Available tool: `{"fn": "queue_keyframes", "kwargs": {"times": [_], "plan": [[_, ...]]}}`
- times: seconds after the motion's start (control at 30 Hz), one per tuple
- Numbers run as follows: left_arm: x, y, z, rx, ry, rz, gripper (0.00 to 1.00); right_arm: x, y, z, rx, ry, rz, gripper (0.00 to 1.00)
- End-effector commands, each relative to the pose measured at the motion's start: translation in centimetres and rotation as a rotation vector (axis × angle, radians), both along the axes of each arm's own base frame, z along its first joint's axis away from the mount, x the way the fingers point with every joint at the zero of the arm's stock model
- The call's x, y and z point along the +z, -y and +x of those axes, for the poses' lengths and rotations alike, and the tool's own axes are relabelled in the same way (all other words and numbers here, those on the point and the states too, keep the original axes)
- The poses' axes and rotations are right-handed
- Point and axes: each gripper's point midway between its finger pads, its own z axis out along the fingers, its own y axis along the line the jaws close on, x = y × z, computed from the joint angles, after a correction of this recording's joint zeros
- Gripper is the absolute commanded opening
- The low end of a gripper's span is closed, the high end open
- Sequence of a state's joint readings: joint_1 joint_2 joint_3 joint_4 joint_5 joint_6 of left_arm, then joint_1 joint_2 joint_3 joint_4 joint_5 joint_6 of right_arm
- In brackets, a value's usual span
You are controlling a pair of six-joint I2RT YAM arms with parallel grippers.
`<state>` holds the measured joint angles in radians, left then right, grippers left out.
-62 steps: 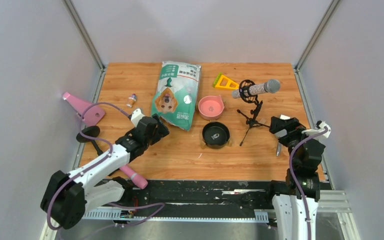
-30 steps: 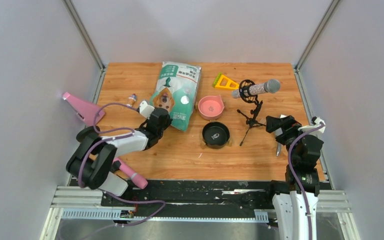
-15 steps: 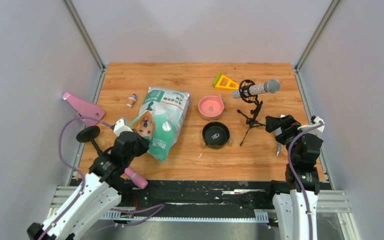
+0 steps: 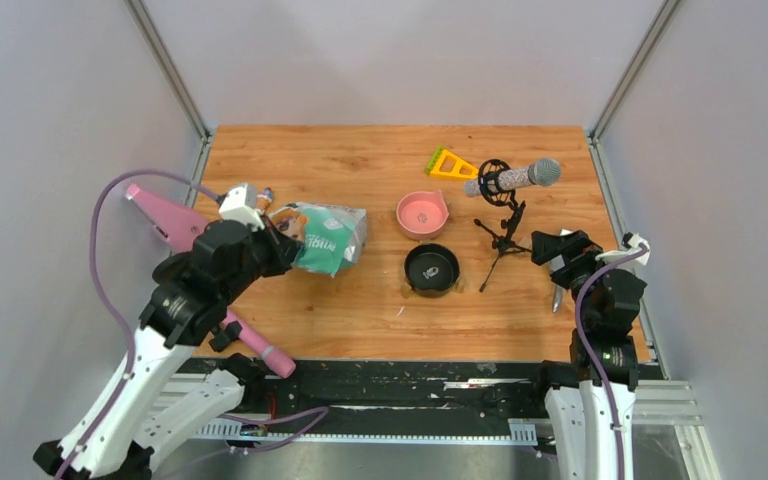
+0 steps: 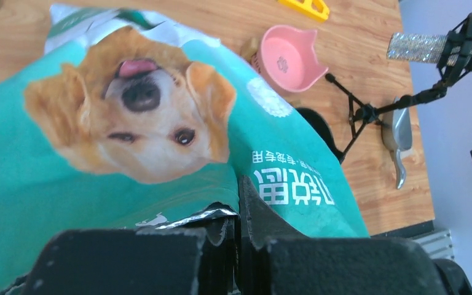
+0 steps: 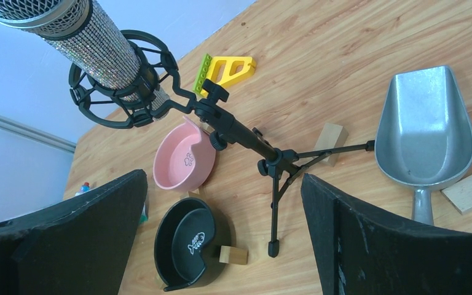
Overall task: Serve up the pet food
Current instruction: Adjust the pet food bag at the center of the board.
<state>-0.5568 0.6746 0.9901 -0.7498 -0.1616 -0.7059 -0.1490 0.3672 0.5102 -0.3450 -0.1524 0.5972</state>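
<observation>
The pet food itself is hidden inside the teal-green and white bag [image 4: 322, 238] printed with a golden dog [image 5: 136, 110]. My left gripper [image 4: 272, 246] is shut on the bag's torn foil edge [image 5: 239, 216] and holds it tilted above the table's left side. The pink bowl [image 4: 421, 212] and the black bowl [image 4: 432, 269] stand right of the bag, both showing no kibble [image 6: 181, 161] [image 6: 187, 246]. My right gripper [image 4: 558, 250] hangs open and holds nothing [image 6: 223, 182], near the grey scoop [image 6: 424, 123] lying on the table.
A glittery microphone [image 4: 515, 177] on a black tripod stand [image 4: 501, 240] stands between the bowls and my right arm. A yellow toy [image 4: 449, 163] lies at the back. A pink object [image 4: 165, 215] and a small bottle [image 4: 264, 193] sit at the left edge. Small wooden blocks [image 6: 332, 135] lie near the scoop.
My left arm has dragged the bag toward the near left, then lifted and swung it up to the left side. The right arm has stayed put.
</observation>
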Motion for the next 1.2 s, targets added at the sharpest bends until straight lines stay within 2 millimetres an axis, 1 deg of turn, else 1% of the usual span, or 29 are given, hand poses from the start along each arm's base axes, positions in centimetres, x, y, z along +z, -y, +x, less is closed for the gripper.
{"fn": "queue_keyframes", "kwargs": {"times": [0.0,0.03,0.07,0.1,0.17,0.2,0.23,0.27,0.3,0.37,0.5,0.6,0.73,0.8,0.83,0.87,0.9,0.93,0.97,1.0,1.03,1.13,1.17], "plan": [[11.3,4.1,4.1,-0.109,0.335,-0.132,0.00,1.2,-0.1,0.1,0.005,0.053,-0.002,1.00],[11.7,4.9,5.0,-0.122,0.331,-0.124,0.00,1.3,-0.1,0.1,0.004,0.054,-0.002,1.00],[12.0,5.2,5.4,-0.130,0.333,-0.114,0.00,1.3,-0.1,0.1,0.005,0.056,-0.001,1.00],[12.7,5.8,6.1,-0.137,0.337,-0.113,0.00,1.3,-0.2,0.1,0.008,0.054,0.000,1.00],[13.9,6.3,7.0,-0.144,0.354,-0.100,0.00,1.2,-0.2,0.1,0.010,0.051,0.000,1.00],[13.7,6.4,7.8,-0.136,0.345,-0.080,0.00,1.1,-0.2,0.1,0.008,0.048,0.000,1.00],[14.8,6.3,7.9,-0.127,0.362,-0.083,0.00,1.0,-0.1,0.2,0.006,0.045,-0.001,1.00],[14.2,6.3,8.6,-0.115,0.338,-0.055,0.00,0.9,0.0,0.2,0.002,0.043,-0.001,1.00],[15.1,6.3,8.6,-0.110,0.351,-0.057,0.00,0.9,0.0,0.2,0.003,0.043,0.000,1.00],[15.6,6.5,9.0,-0.119,0.355,-0.041,0.00,1.2,0.0,0.2,0.002,0.047,-0.001,1.00],[17.4,7.3,9.2,-0.153,0.378,-0.042,0.00,2.1,-0.2,0.2,0.016,0.067,-0.009,1.00],[19.7,7.8,9.2,-0.185,0.411,-0.051,0.00,2.3,-0.4,0.1,0.025,0.074,-0.013,1.00],[22.1,8.3,9.0,-0.216,0.438,-0.055,0.00,2.4,-0.4,-0.1,0.025,0.081,-0.014,1.00],[22.7,8.4,9.0,-0.223,0.440,-0.056,0.00,2.5,-0.4,-0.1,0.023,0.084,-0.015,1.00],[22.5,8.4,9.2,-0.219,0.431,-0.048,0.00,2.5,-0.4,-0.1,0.022,0.086,-0.017,1.00],[23.2,8.3,9.0,-0.217,0.442,-0.052,0.00,2.5,-0.4,-0.2,0.021,0.087,-0.018,1.00],[23.0,8.3,9.2,-0.218,0.431,-0.044,0.00,2.6,-0.3,-0.2,0.020,0.089,-0.019,1.00],[23.4,8.3,9.1,-0.218,0.437,-0.045,0.00,2.6,-0.4,-0.2,0.021,0.089,-0.018,1.00],[23.1,8.4,9.3,-0.221,0.430,-0.033,0.00,2.5,-0.4,-0.2,0.021,0.088,-0.017,1.00],[23.3,8.1,9.4,-0.208,0.432,-0.028,0.00,2.5,-0.4,-0.2,0.020,0.088,-0.016,1.00],[22.8,8.0,9.8,-0.196,0.415,-0.013,0.00,2.4,-0.4,-0.2,0.021,0.084,-0.016,1.00],[22.7,8.2,10.2,-0.193,0.410,0.003,0.00,2.5,-0.4,-0.2,0.024,0.086,-0.018,1.00],[22.9,8.3,10.4,-0.197,0.412,0.007,0.00,2.6,-0.4,-0.3,0.026,0.088,-0.019,1.00]]}}
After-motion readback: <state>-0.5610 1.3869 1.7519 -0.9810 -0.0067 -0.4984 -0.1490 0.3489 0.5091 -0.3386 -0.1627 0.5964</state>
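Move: Out ahead and to the right of the left hand, which already pinches the pet food bag by the foil-edged mouth, lies the clear spot beside the bowls, about 15 cm forward, 11 cm right and 28 cm down. The bag's middle is roughly 4 cm forward, 8 cm right and 13 cm below the hand. The black bowl stands 11 cm ahead and 29 cm right, the pink bowl 25 cm ahead and 27 cm right, both some 25 cm lower. From the right hand, that spot is about 12 cm ahead, 41 cm left and 22 cm down. Carrying the pinched mouth of the bag, the left hand swings forward and right while rising, fast at first, then slows and eases mainly right and up, some 9 cm forward, 8 cm right and 6 cm up in all. The wrist turns about 15 degrees clockwise, with a slight roll, and the shut fingers keep their hold on the bag's edge. ##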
